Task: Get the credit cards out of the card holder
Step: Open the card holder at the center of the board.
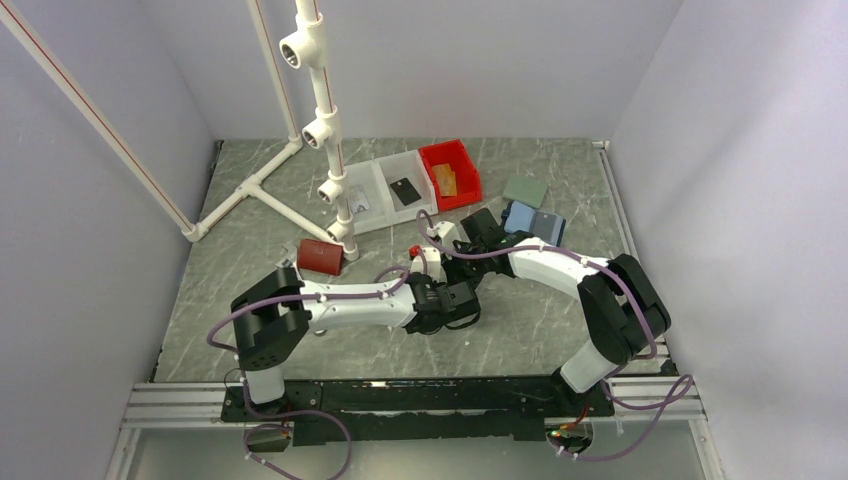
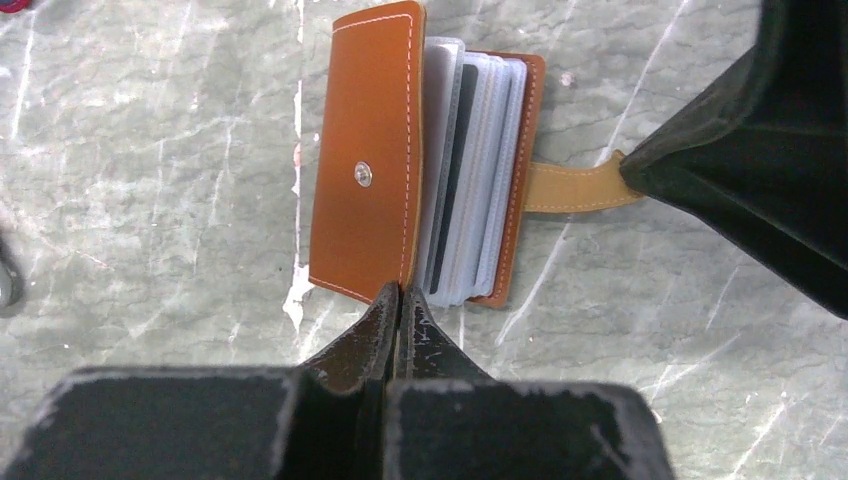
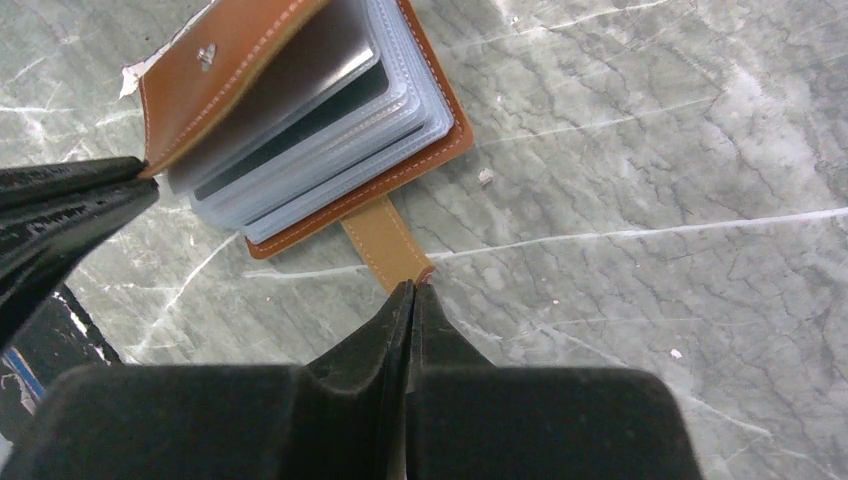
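Note:
The brown leather card holder (image 2: 365,150) lies on the grey marbled table with its flap lifted. Clear sleeves (image 2: 490,180) fan out inside, showing a pale grey card (image 2: 440,120) and a dark card (image 2: 452,200). My left gripper (image 2: 400,290) is shut on the flap's near corner. My right gripper (image 3: 412,285) is shut on the end of the holder's tan strap (image 3: 385,245). From the right wrist the card holder (image 3: 225,70) gapes open with the grey card (image 3: 320,65) over the dark one (image 3: 300,130), and the left fingers (image 3: 70,195) pinch its flap. The arms hide the holder from above.
A red bin (image 1: 450,172) and white trays (image 1: 385,195) stand at the back, one holding a black card (image 1: 404,190). A dark red box (image 1: 320,256) sits by the white pipe frame (image 1: 325,120). A blue case (image 1: 533,220) and a green pad (image 1: 525,189) lie back right.

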Controlling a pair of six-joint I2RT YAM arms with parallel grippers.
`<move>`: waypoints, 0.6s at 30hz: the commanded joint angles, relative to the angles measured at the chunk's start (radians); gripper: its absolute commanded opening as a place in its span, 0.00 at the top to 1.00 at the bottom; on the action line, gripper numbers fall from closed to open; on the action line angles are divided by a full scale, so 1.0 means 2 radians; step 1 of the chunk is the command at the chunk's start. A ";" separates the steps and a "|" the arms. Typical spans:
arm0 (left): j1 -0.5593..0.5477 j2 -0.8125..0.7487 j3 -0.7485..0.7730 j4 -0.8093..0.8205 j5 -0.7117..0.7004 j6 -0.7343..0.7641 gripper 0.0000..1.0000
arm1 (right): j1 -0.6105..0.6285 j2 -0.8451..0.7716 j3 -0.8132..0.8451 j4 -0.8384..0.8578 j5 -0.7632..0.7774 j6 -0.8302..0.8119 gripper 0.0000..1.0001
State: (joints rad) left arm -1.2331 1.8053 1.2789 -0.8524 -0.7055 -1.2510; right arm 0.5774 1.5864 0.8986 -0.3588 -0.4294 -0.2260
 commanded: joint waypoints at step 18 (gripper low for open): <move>0.018 -0.268 -0.258 0.151 0.038 -0.042 1.00 | -0.015 -0.012 0.024 -0.024 0.006 -0.029 1.00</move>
State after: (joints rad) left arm -1.2133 1.3556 0.8455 -0.6357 -0.6693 -1.3018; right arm 0.5629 1.5864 0.9043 -0.3801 -0.4278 -0.2489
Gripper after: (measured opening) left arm 0.009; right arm 0.007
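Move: Between the left fingertips is the near free corner of the card holder's raised front cover; the holder's middle is about 5 cm ahead, 1 cm to the right and 3 cm lower. The strap end, in the right fingers, lies some 8 cm right of the left hand and 4 cm ahead. The red wallet is roughly 20 cm left and 14 cm ahead, the wrench about 23 cm left and 6 cm ahead. From the right hand, the holder's middle lies about 8 cm left, level with it. Peeling the front cover open, the left hand keeps its pinch on the cover's near free corner and sweeps about 6 cm left, away from the strap, rising and drawing back some 2 cm each. In the later part the wrist rolls about 15 degrees, left side down. The right hand stays almost still, still pinching the strap end to anchor the holder. ##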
